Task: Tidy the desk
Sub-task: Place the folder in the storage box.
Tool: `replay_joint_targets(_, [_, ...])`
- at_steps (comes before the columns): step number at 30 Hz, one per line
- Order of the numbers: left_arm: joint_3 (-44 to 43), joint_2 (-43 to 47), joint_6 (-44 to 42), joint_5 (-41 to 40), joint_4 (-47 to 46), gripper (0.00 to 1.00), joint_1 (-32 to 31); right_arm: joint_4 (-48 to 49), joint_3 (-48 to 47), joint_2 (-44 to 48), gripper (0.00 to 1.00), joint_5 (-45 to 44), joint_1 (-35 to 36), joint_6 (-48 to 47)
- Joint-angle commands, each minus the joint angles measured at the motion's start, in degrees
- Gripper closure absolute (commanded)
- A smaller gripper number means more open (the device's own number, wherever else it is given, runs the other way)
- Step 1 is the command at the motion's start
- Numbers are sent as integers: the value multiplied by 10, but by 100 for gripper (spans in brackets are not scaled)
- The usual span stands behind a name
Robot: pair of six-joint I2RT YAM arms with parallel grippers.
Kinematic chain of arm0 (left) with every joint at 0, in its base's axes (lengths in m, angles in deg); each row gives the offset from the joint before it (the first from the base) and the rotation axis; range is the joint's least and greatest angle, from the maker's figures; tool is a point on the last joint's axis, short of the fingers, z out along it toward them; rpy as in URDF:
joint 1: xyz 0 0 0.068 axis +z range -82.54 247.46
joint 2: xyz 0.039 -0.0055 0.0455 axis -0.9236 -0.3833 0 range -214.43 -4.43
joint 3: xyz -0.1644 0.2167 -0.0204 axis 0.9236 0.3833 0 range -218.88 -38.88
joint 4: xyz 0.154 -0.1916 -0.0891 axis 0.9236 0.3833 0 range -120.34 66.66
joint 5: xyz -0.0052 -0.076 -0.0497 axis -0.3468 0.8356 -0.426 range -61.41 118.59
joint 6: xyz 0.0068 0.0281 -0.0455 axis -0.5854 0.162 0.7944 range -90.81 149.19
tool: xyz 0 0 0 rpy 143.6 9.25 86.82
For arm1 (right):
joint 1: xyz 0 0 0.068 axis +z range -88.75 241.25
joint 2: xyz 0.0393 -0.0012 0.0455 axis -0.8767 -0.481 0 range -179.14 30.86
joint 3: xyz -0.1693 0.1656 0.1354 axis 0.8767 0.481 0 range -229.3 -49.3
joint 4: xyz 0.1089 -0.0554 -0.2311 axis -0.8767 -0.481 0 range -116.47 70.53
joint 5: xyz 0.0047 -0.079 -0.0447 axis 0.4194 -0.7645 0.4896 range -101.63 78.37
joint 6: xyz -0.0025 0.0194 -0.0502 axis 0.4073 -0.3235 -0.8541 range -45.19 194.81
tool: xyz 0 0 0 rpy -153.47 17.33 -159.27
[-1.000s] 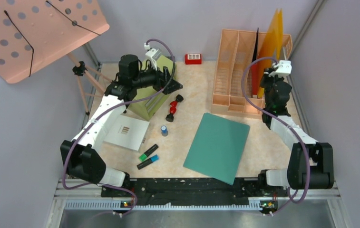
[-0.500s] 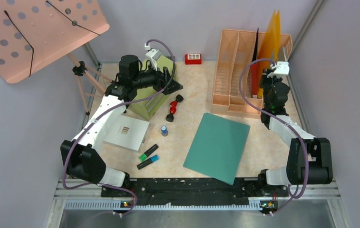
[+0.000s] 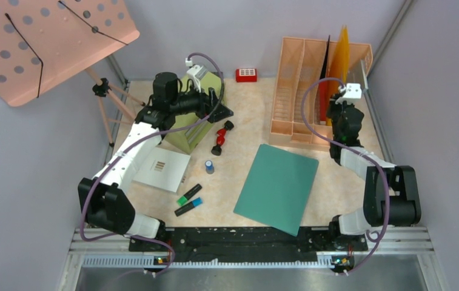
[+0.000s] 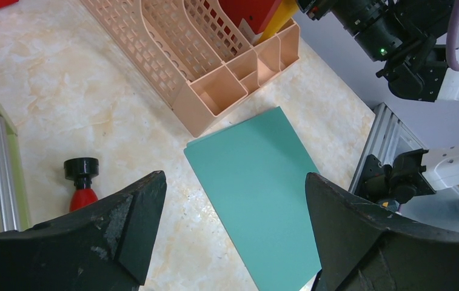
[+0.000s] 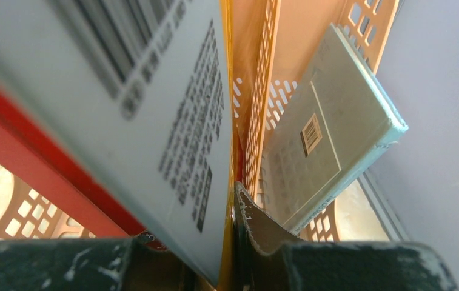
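The desk is a beige marbled top. At its back right stands a peach file rack. My right gripper is at the rack's right slots, shut on an upright orange folder. In the right wrist view the orange folder with its printed label is pinched between the fingers, next to a red folder. My left gripper hovers open by the green drawer cabinet. Seen from the left wrist, the gripper holds nothing; a teal folder lies far below.
On the desk lie a teal folder, a white booklet, green and blue highlighters, a small blue-capped item, a red-and-black tool and a red box. A grey book leans in the rack's right slot.
The right gripper has moved down, and the orange folder it holds has come down with it. The left arm has not moved.
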Motion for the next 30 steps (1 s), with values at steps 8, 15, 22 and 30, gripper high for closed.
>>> replay_joint_targets(8, [13,16,1,11,-35,10,0,-69,0,-18,93,28,-2,51])
replay_joint_targets(15, [14,17,0,13,-36,10,0,-125,-30,-6,62,42,-9,39])
replay_joint_targets(22, [11,18,-2,15,-34,10,0,-187,-69,38,43,43,-29,32])
replay_joint_targets(30, [16,24,-3,17,-34,10,0,-288,-136,113,34,69,-46,12])
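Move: The right hand already grips the yellow folder over the storage box. The folder's slot has its middle about 8 cm ahead of the hand, roughly 1 cm left and 10 cm below. The red folder stands some 4 cm left and 7 cm ahead; the light-blue folder is 8 cm ahead and 8 cm right. On the table the teal folder lies 25 cm back and 20 cm left. From the left hand, the slot is about 16 cm ahead, 36 cm right and 20 cm down. Down first, about 5.5 cm: the right hand lowers the gripped yellow folder into the slot beside the red one, its fingertips tipping down by some 15 degrees. Midway the fingers start to open and let go of the folder; still spreading, the hand then rises about 6 cm, drifting slightly right and back. ##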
